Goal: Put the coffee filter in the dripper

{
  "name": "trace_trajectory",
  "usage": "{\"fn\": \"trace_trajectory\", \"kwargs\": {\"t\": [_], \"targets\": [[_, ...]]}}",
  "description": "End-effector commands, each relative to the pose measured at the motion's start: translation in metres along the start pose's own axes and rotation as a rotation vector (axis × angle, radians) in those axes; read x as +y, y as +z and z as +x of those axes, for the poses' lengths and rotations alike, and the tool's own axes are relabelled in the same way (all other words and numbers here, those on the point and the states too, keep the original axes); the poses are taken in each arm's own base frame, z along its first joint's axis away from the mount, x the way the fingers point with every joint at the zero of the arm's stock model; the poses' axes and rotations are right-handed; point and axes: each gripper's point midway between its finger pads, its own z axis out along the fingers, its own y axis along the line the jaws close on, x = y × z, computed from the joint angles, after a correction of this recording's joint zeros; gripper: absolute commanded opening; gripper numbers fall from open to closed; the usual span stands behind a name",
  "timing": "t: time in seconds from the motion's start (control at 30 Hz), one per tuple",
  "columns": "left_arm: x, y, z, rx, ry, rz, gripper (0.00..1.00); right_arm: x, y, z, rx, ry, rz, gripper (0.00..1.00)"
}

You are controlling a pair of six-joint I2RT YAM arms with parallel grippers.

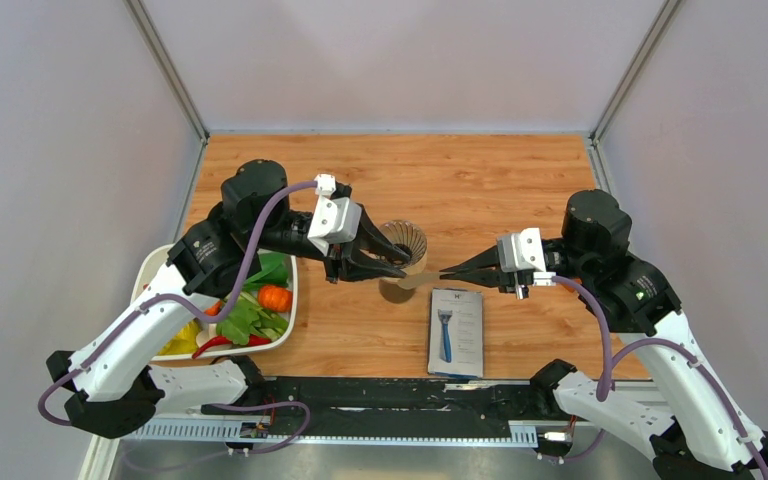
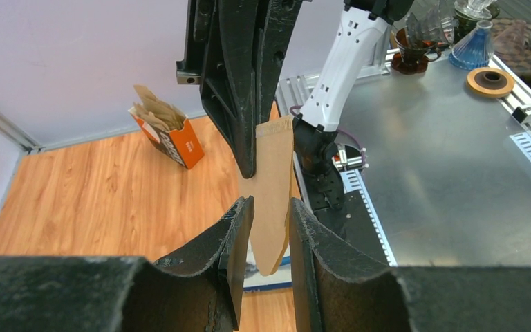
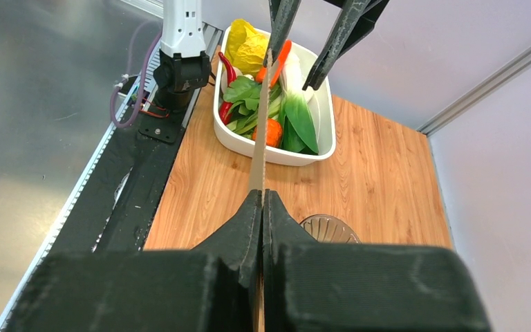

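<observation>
The coffee filter (image 1: 420, 280) is a flat tan paper held level above the table, just in front of the dripper (image 1: 403, 243). My right gripper (image 1: 447, 272) is shut on its right end. In the right wrist view the filter (image 3: 259, 124) shows edge-on, running out from the pinched fingers (image 3: 263, 197). The ribbed dripper (image 3: 328, 228) sits just right of them. My left gripper (image 2: 271, 207) is open, its jaws standing either side of the filter's rounded tip (image 2: 273, 187) with gaps showing.
A white tray (image 1: 292, 300) of vegetables stands at the left. A boxed razor (image 1: 456, 332) lies near the front edge, below the filter. An orange box (image 2: 173, 135) of paper filters stands on the wood further off.
</observation>
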Motion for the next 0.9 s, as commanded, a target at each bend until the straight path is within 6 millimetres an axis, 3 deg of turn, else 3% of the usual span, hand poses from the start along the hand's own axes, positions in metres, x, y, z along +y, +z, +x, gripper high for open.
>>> {"fn": "trace_trajectory", "kwargs": {"t": [0.0,0.17,0.37,0.57,0.87], "targets": [[-0.005,-0.003,-0.003,-0.003,0.041,0.009,0.35,-0.001,-0.001,-0.012,-0.027,-0.045,-0.006,0.0],[-0.003,-0.003,0.0,0.007,0.038,0.001,0.3,0.001,-0.001,-0.015,-0.036,-0.048,-0.017,0.0],[-0.003,-0.003,0.0,0.009,0.041,0.001,0.1,0.002,-0.001,-0.016,-0.04,-0.046,-0.022,0.0],[0.004,-0.002,-0.002,-0.002,0.042,-0.031,0.01,0.004,0.002,-0.01,-0.04,-0.008,-0.031,0.0],[0.007,0.002,0.004,0.01,0.011,-0.026,0.0,-0.002,0.004,-0.013,-0.054,0.002,-0.027,0.0]]}}
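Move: Between the two hands the coffee filter, still pinched by the right, has its middle about 3 cm to the left hand's right and 1 cm back. From the left hand, the dripper on its carafe is some 15 cm ahead, in line sideways and 24 cm lower; the booklet is about 5 cm ahead, 10 cm right, on the table. From the right hand, the dripper is roughly 14 cm ahead, 6 cm left and 20 cm below. Sinking about half a centimetre, the left hand shuts its part-open fingers fully on the filter's free left end, pinching it, then eases forward nearly 1 cm with that end. The right hand stays in place and keeps its grip on the filter's other end. ##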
